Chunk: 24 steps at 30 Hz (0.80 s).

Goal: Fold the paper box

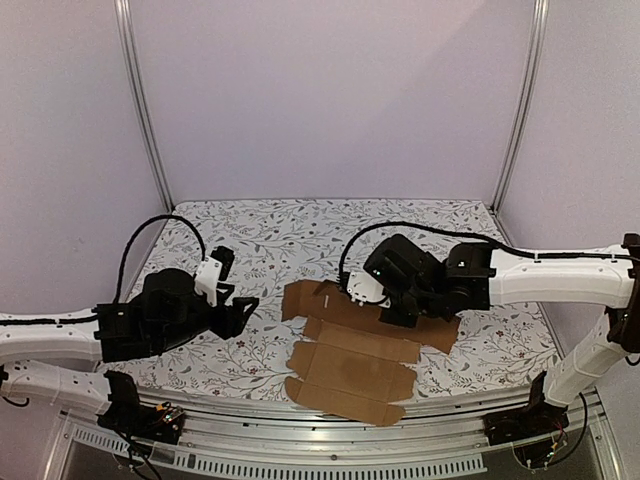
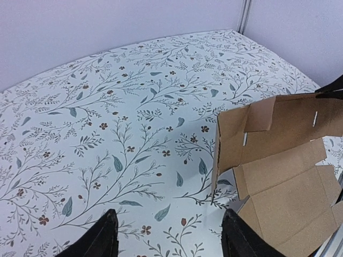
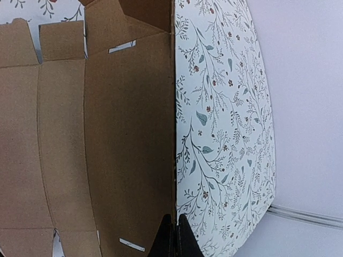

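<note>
The paper box (image 1: 350, 370) is a flat brown die-cut sheet with flaps and notches, lying on the flowered table near its front edge. My right gripper (image 1: 393, 315) is shut on the edge of the sheet's far panel. In the right wrist view the pinched edge of the paper box (image 3: 107, 134) runs straight up from the gripper (image 3: 174, 238), and that panel looks lifted. My left gripper (image 1: 243, 312) hovers open just left of the sheet, apart from it. Its wrist view shows the gripper (image 2: 171, 235) with only tablecloth between the fingers and the paper box (image 2: 284, 171) off to the right.
The flowered table (image 1: 300, 230) stretches back to pale walls, with metal frame posts at the left (image 1: 145, 110) and right (image 1: 520, 100). A metal rail (image 1: 330, 445) runs along the front edge just below the sheet.
</note>
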Tool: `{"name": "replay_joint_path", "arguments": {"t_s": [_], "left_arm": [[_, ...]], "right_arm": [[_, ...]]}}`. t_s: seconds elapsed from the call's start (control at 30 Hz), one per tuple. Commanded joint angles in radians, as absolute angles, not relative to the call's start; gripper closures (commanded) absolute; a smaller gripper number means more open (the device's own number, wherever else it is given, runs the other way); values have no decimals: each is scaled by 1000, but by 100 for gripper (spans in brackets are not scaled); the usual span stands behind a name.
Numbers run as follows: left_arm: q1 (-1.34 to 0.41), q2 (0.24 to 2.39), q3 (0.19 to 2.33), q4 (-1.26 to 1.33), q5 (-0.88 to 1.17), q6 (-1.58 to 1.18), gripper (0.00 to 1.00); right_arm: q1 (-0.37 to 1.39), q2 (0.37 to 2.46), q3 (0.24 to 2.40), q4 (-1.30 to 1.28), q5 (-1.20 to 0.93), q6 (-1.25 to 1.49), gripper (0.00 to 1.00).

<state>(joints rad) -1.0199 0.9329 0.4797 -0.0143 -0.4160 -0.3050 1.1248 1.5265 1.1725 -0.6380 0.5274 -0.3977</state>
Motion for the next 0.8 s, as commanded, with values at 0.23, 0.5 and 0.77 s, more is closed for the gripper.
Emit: {"name": "replay_joint_path", "arguments": {"t_s": [0.23, 0.5, 0.77], "left_arm": [[-768, 1035, 330, 322, 25, -412, 46], [-681, 1344, 364, 583, 272, -443, 57], [-683, 1531, 420, 739, 418, -486, 60]], "right_arm": [[1248, 1563, 1042, -332, 826, -706, 100], [1278, 1581, 1024, -275, 842, -773, 100], [1287, 1589, 1020, -276, 843, -751, 100]]}}
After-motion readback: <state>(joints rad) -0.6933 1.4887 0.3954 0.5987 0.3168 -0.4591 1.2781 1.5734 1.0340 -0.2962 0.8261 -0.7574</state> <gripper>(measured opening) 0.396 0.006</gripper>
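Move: Ahead and to the right of the open left hand, the upright end flap at the box's left end stands about 5 cm farther out, 7 cm to the right and 8 cm lower. The far wall it belongs to has its middle some 19 cm right and 4 cm ahead of that hand, also 8 cm down; the panels lying flat are 18 cm right, 5 cm back, 16 cm down. From the right hand, already pinching the wall's top edge, the flap lies about 14 cm left, 3 cm ahead and 8 cm below. Sinking about 9 cm, the left hand drifts some 3 cm forward and, after a small swing left, goes about 5 cm right to the end flap, tipping its fingers down roughly 20 degrees and part closing them; touch can't be made out. The right hand keeps its pinch on the far wall's top edge, carries it some 3 cm left and levels its wrist about 20 degrees. ##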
